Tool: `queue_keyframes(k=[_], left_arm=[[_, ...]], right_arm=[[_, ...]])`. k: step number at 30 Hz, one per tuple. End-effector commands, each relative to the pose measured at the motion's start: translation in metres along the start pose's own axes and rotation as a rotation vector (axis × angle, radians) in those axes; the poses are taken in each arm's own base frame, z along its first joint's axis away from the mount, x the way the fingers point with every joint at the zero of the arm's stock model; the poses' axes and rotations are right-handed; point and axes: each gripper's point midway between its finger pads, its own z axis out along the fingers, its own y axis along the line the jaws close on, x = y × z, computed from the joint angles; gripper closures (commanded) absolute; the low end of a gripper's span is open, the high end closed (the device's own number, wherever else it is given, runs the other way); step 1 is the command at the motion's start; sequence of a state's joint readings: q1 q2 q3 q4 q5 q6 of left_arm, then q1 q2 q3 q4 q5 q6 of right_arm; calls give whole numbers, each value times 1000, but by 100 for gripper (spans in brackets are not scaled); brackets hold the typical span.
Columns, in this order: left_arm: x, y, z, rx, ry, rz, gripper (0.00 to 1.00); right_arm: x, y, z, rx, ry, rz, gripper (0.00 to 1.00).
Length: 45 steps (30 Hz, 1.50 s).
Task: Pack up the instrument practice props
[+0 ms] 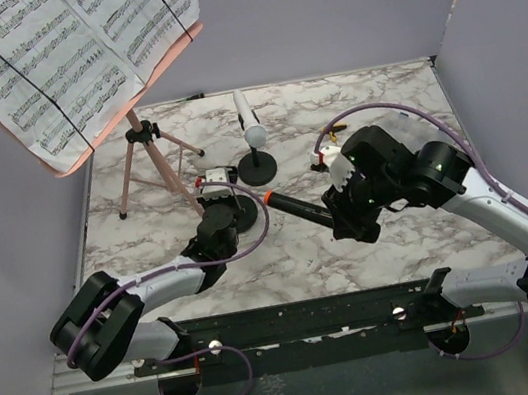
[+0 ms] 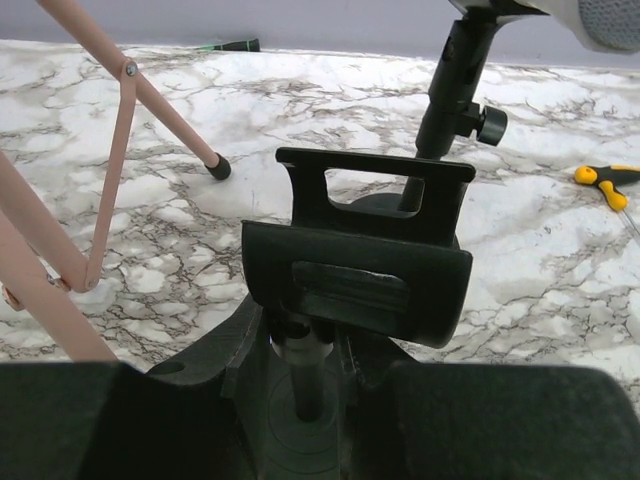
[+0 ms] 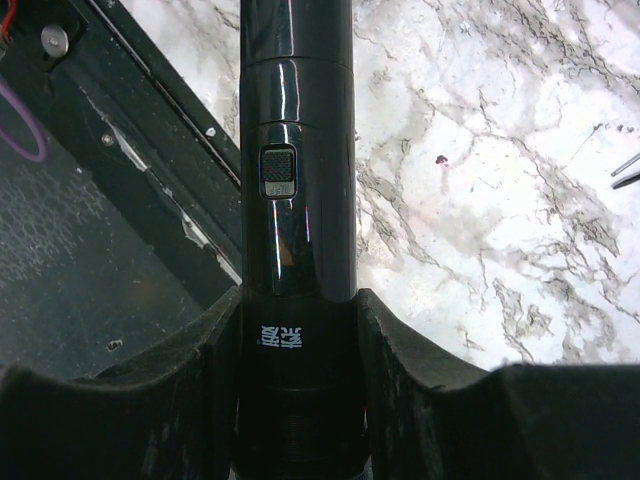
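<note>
The pink tripod music rest (image 1: 140, 152) stands at the back left, with white sheet-music pages (image 1: 68, 58) on its board. A white microphone (image 1: 250, 124) sits in a black round-based holder (image 1: 257, 168) at mid-table. My left gripper (image 1: 233, 206) (image 2: 305, 350) is shut on the stem of a second black holder (image 2: 360, 265), just below its clip. That holder's round base (image 1: 246, 213) rests on the table. My right gripper (image 1: 337, 210) (image 3: 297, 330) is shut on the black microphone (image 1: 296, 206) (image 3: 297, 180), which lies roughly level with its orange end towards the left gripper.
A yellow-handled tool (image 1: 334, 133) (image 2: 605, 180) lies at the back right, behind the right arm. A thin dark tool (image 2: 230, 45) lies by the back wall. Grey walls close in three sides. A black rail (image 1: 295, 319) runs along the near edge.
</note>
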State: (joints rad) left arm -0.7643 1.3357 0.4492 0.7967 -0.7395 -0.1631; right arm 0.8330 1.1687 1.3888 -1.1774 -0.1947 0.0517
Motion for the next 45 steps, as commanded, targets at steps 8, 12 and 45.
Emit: queue_keyframes(k=[8,12,45], left_arm=[[18,-7,-30,189,157,145,43],[0,-3,-41,208,152,145,34],[-63,-88,-157,1207,59,736,9]], right_arm=[[-7,-9,3,44,-6,-41,99],[-9,-11,4,52,-13,-47,99],[-18,10,13,-148,-62,-408,99]])
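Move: The microphone's orange end lies about 15 cm back, 9 cm to the right and some 13 cm above the left hand, which still pinches the empty clip stand's pole; that stand's middle is roughly 5 cm straight below, and the white mic's stand is 9 cm ahead and 5 cm right, its middle 5 cm lower. From the right hand, already gripping the microphone's other end, the orange end is about 14 cm left, 4 cm ahead and 6 cm above. The clip stand's pole is let go as the left fingers open nearly wide; the left hand backs off about 14 cm, climbs some 10 cm then sinks slightly, and drifts right towards the microphone's orange end, turning about 65 degrees clockwise, its left side rolling up. The right hand keeps its grip, shifts barely a centimetre or two, and turns the microphone about 20 degrees counter-clockwise. ##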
